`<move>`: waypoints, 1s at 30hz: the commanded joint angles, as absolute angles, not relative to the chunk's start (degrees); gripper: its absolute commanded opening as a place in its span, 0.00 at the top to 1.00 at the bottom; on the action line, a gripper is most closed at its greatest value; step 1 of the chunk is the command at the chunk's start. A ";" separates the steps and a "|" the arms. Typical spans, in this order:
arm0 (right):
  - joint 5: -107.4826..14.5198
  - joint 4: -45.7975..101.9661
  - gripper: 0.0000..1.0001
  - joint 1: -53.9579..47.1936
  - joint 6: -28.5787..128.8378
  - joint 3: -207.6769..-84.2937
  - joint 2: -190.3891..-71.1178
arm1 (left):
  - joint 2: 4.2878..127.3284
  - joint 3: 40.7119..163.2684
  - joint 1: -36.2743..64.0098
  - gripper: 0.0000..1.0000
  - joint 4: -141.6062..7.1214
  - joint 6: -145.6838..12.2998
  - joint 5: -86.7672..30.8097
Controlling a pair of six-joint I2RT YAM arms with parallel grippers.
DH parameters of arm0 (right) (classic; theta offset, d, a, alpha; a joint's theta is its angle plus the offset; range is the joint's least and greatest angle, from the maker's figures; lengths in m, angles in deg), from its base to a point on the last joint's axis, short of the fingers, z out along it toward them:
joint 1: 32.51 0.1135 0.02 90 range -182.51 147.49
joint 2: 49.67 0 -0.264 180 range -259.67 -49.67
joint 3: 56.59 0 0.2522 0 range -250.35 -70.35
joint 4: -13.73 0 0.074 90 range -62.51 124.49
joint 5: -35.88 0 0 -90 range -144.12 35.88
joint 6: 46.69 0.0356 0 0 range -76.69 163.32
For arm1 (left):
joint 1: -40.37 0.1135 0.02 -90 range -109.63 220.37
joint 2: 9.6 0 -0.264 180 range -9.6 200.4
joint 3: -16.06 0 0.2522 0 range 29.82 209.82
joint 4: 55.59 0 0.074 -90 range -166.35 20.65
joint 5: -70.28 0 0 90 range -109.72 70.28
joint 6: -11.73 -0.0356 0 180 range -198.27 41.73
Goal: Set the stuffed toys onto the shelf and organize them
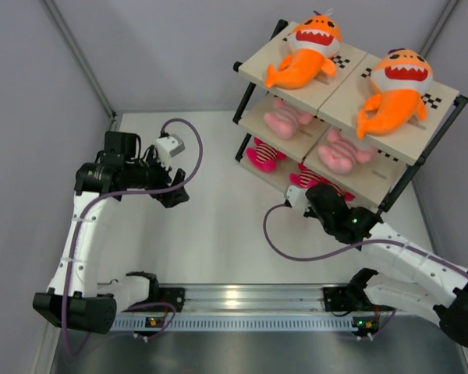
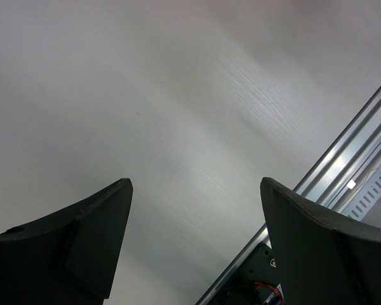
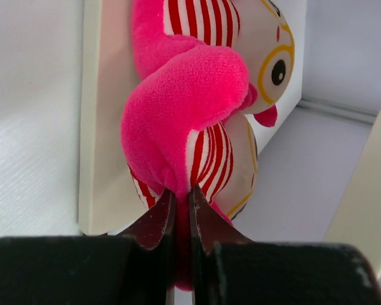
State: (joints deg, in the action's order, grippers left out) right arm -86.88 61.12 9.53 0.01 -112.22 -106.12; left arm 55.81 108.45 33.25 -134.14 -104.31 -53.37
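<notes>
The shelf (image 1: 337,87) stands at the back right. Two orange sharks (image 1: 306,48) (image 1: 394,92) lie on its top boards, and two pale pink dolls (image 1: 287,119) (image 1: 337,152) lie on the middle tier. One striped doll (image 1: 263,154) rests at the left of the bottom tier. My right gripper (image 1: 303,192) (image 3: 181,190) is shut on a pink limb of the other striped doll (image 1: 318,179) (image 3: 206,95), which lies against the bottom cream board (image 3: 108,127). Over the bare table at the left, my left gripper (image 1: 171,193) (image 2: 195,181) hangs open with nothing in it.
A metal rail (image 1: 242,300) (image 2: 343,171) runs along the near edge between the arm bases. Grey walls close the table on the left, back and right. The purple cable (image 1: 277,245) of the right arm loops over the table in front of the shelf.
</notes>
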 commanded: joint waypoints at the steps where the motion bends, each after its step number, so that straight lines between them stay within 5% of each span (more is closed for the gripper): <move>1: -80.68 48.51 1.00 7.66 -6.78 -108.68 -102.23 | 55.70 110.24 33.34 0.12 -134.21 -104.29 -55.23; 15: -78.29 59.39 0.83 -0.25 -12.93 -102.70 -103.37 | 54.57 110.15 33.34 0.12 -134.21 -104.73 -54.87; 19: -80.49 56.59 0.41 -1.57 -13.55 -100.24 -102.59 | 54.21 109.80 33.34 0.12 -134.21 -104.99 -55.14; 28: -82.43 60.96 0.31 0.00 -9.51 -106.81 -101.53 | 53.60 108.84 33.34 0.12 -134.21 -105.69 -54.35; 30: -82.69 62.37 0.20 1.85 -8.02 -108.05 -100.22 | 53.42 108.48 33.34 0.12 -134.21 -105.78 -54.08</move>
State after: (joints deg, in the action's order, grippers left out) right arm -81.52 60.44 -0.11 -10.88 -103.28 -102.80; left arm 55.22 108.47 33.25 -134.16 -104.77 -53.34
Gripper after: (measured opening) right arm 0.747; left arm 0.880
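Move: The right gripper holds a striped toy by its tail. It is bound for the right end of the bottom shelf, about 4 cm ahead, 4 cm right and 8 cm below the hand. The middle striped toy is some 6 cm ahead and 5 cm left at that height, and the left striped toy roughly 8 cm ahead and 16 cm left. From the left gripper, that shelf end lies about 42 cm right, 5 cm ahead and 20 cm below. Bring the right gripper down and to the robot's right, about 7 cm lower and 5 cm across, easing back slightly, towards the right end of the bottom shelf. On the way down, open the fingers from shut to about three quarters and let go of the toy's tail, then lift about 2 cm, fingers still open around its pink end. ##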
